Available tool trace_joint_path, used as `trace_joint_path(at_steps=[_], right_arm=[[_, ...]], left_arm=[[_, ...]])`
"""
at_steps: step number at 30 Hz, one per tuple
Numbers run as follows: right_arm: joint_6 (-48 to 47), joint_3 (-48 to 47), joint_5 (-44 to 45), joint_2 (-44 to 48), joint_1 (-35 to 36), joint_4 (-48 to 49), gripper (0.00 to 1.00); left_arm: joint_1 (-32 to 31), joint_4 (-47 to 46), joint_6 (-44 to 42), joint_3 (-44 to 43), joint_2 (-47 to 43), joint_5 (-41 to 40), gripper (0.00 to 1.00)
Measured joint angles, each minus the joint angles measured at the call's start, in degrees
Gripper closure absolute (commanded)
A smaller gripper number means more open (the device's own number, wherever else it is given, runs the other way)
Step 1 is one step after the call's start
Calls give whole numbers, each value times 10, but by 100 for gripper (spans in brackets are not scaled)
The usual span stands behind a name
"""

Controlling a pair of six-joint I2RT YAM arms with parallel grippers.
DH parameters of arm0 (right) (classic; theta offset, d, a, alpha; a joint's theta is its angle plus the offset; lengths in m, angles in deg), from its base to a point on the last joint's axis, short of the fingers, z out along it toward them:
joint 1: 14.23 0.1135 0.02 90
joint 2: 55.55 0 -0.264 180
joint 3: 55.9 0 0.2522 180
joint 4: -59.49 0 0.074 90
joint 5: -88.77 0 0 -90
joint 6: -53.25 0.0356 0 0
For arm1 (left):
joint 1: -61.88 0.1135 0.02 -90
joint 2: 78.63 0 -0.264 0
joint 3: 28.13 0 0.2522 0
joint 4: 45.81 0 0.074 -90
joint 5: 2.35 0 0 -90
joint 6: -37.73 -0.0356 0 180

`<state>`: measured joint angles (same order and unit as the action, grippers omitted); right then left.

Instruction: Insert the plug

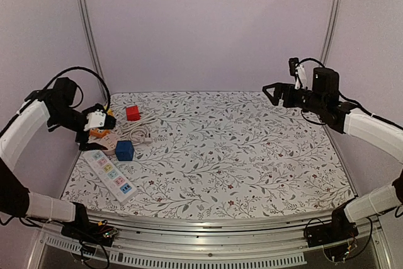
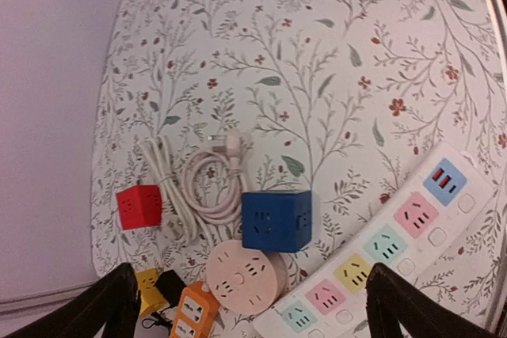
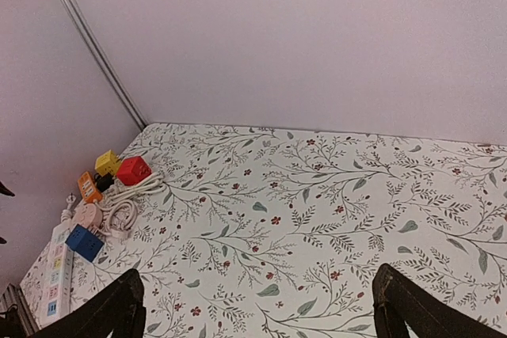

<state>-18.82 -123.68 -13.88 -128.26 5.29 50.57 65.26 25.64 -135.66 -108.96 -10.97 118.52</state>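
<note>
The white plug [image 2: 230,144] lies on the floral table at the end of its coiled white cable [image 2: 207,189], held by nothing. The cable runs beside a red cube socket [image 2: 139,207]. Around the coil sit a blue cube socket [image 2: 276,221], a round pink socket [image 2: 245,275] and a long white power strip [image 2: 390,244] with coloured outlets. My left gripper [image 2: 252,279] hangs open above this cluster with nothing between its fingers; in the top view it [image 1: 93,129] is over the table's left edge. My right gripper [image 1: 271,94] is open, empty and high at the far right.
An orange socket block [image 2: 192,314] and a yellow cube [image 2: 148,289] lie near the left wall. The whole cluster also shows small at the left of the right wrist view, with the red cube [image 3: 133,169] and blue cube [image 3: 84,242]. Metal frame posts [image 1: 87,29] stand at the back corners.
</note>
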Motion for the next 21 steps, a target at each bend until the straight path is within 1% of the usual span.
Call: trace_joint_path(at_steps=[4, 6, 8, 10, 14, 21], right_arm=[[-22, -45, 0, -50, 49, -11, 1], [-28, -57, 0, -70, 66, -16, 1], [-34, -66, 0, -88, 80, -19, 1], [-38, -68, 1, -101, 91, -21, 1], [-45, -70, 1, -119, 109, -28, 1], [-49, -70, 1, -126, 116, -36, 1]], left_arm=[[-39, 103, -153, 66, 42, -39, 1], [-53, 133, -198, 93, 57, -49, 1], [-71, 144, -227, 113, 67, -54, 0], [-89, 136, -244, 131, 79, -63, 0], [-121, 88, -264, 174, 115, -92, 0], [-127, 2, -282, 207, 149, -126, 1]])
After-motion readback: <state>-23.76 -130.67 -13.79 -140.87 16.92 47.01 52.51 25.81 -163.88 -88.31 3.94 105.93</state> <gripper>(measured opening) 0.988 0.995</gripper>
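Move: The power strip's middle is about 7 cm back from my left hand, nearly straight under it and some 21 cm down, its USB end slanting off back and to the right. The blue cube lies about 4 cm ahead and 2 cm right of that hand, the round pink box 8 cm ahead and 6 cm left. From my right hand the plug is roughly 47 cm left, 2 cm ahead and 28 cm below, with the blue cube 56 cm left and 6 cm back. I swing my left hand down about 18 cm and back some 10 cm onto the near half of the power strip, turning it clockwise some 35 degrees and tipping it to point nearly straight down, fingers wide open across the strip. Meanwhile my right hand, also open, goes left about 10 cm and sinks 5 cm towards the plug, then stops. ##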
